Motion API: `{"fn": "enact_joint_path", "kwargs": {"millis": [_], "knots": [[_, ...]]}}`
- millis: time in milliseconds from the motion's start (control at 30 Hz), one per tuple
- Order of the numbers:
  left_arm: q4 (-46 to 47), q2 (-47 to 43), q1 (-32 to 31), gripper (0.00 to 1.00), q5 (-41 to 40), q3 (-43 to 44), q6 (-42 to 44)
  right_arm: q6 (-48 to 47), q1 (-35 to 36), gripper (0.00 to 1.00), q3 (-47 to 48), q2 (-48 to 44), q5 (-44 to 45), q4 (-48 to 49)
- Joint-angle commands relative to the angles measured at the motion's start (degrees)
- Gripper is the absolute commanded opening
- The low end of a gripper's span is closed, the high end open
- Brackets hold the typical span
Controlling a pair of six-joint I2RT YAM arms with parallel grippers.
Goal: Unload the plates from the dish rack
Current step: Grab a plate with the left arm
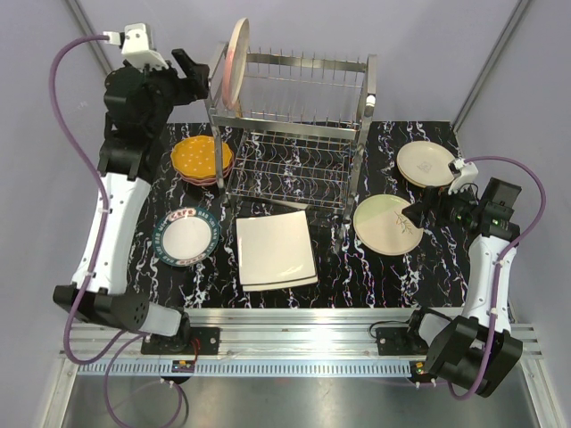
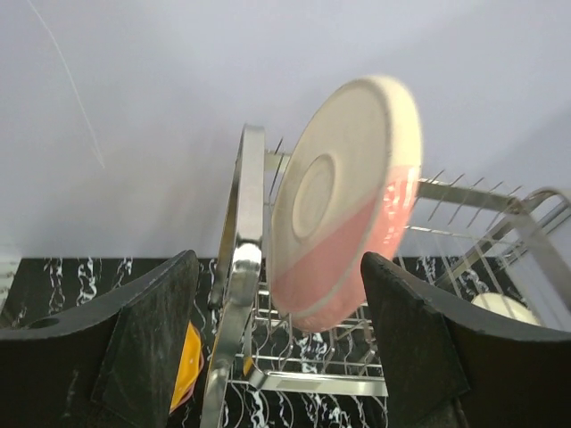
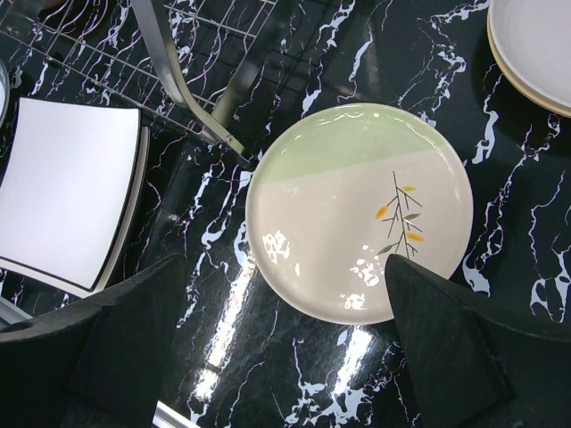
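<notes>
The dish rack (image 1: 299, 134) stands at the back middle of the table. One pink-and-cream plate (image 1: 237, 61) stands upright at the left end of its top tier. My left gripper (image 1: 194, 71) hovers just left of that plate, jaws open. In the left wrist view the plate (image 2: 343, 201) and a chrome post of the rack (image 2: 241, 276) lie ahead in the gap of the left gripper (image 2: 278, 260), neither finger touching them. My right gripper (image 1: 417, 212) hangs open over the right edge of a cream-and-green plate (image 3: 357, 209) lying flat on the table.
Flat on the table lie an orange plate stack (image 1: 202, 158), a white plate with a dark patterned rim (image 1: 186, 239), stacked square cream plates (image 1: 276, 250) and a round cream plate (image 1: 426, 163). The rack's foot (image 3: 192, 98) reaches near the green plate.
</notes>
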Motion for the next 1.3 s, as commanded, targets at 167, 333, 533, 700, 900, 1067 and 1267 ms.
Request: {"fn": "enact_joint_path", "kwargs": {"millis": [167,333,533,700,900,1067,1267], "knots": [[6.9,-4.3,0.3,0.79,11.8,-2.5,3.8,-1.0,0.3,1.0,0.1,-0.2,-2.0,0.5],[4.7,-0.9,-0.5,0.78,13.4,-1.0,7.0,-0.9,0.3,1.0,0.1,-0.1,-2.4,0.5],[5.2,4.4,-1.5,0.77,12.9,1.0,10.7,-1.0,0.3,1.0,0.1,-0.2,-2.5,0.4],[5.9,6.5,-2.5,0.76,12.4,1.9,13.3,-1.2,0.2,1.0,0.1,0.0,-2.6,0.2],[7.8,7.7,-4.4,0.75,3.9,1.2,17.9,-1.3,0.3,1.0,0.1,0.5,-2.9,0.1],[10.6,8.3,-5.2,0.64,-1.9,0.5,20.8,-1.5,0.3,1.0,0.1,0.5,-2.7,0.0],[11.7,7.9,-5.9,0.51,-4.9,-0.2,24.8,-1.5,0.3,1.0,0.1,0.6,-2.7,-0.1]]}}
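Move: The pink-and-cream plate, still standing in the rack's upper tier, is about 14 cm ahead of the left hand, 7 cm to its right and some 2 cm lower. The rack's left side rail stands about 10 cm ahead and 3 cm right, slightly lower; the orange plate stack is on the table some 45 cm below, roughly 10 cm ahead. From the right hand the rack plate lies about 29 cm ahead, 55 cm left and 27 cm up. Left hand backs up 3 cm, then swings right, forward and down around the plate's rim, rolling 20 degrees, fingers half-closing. ##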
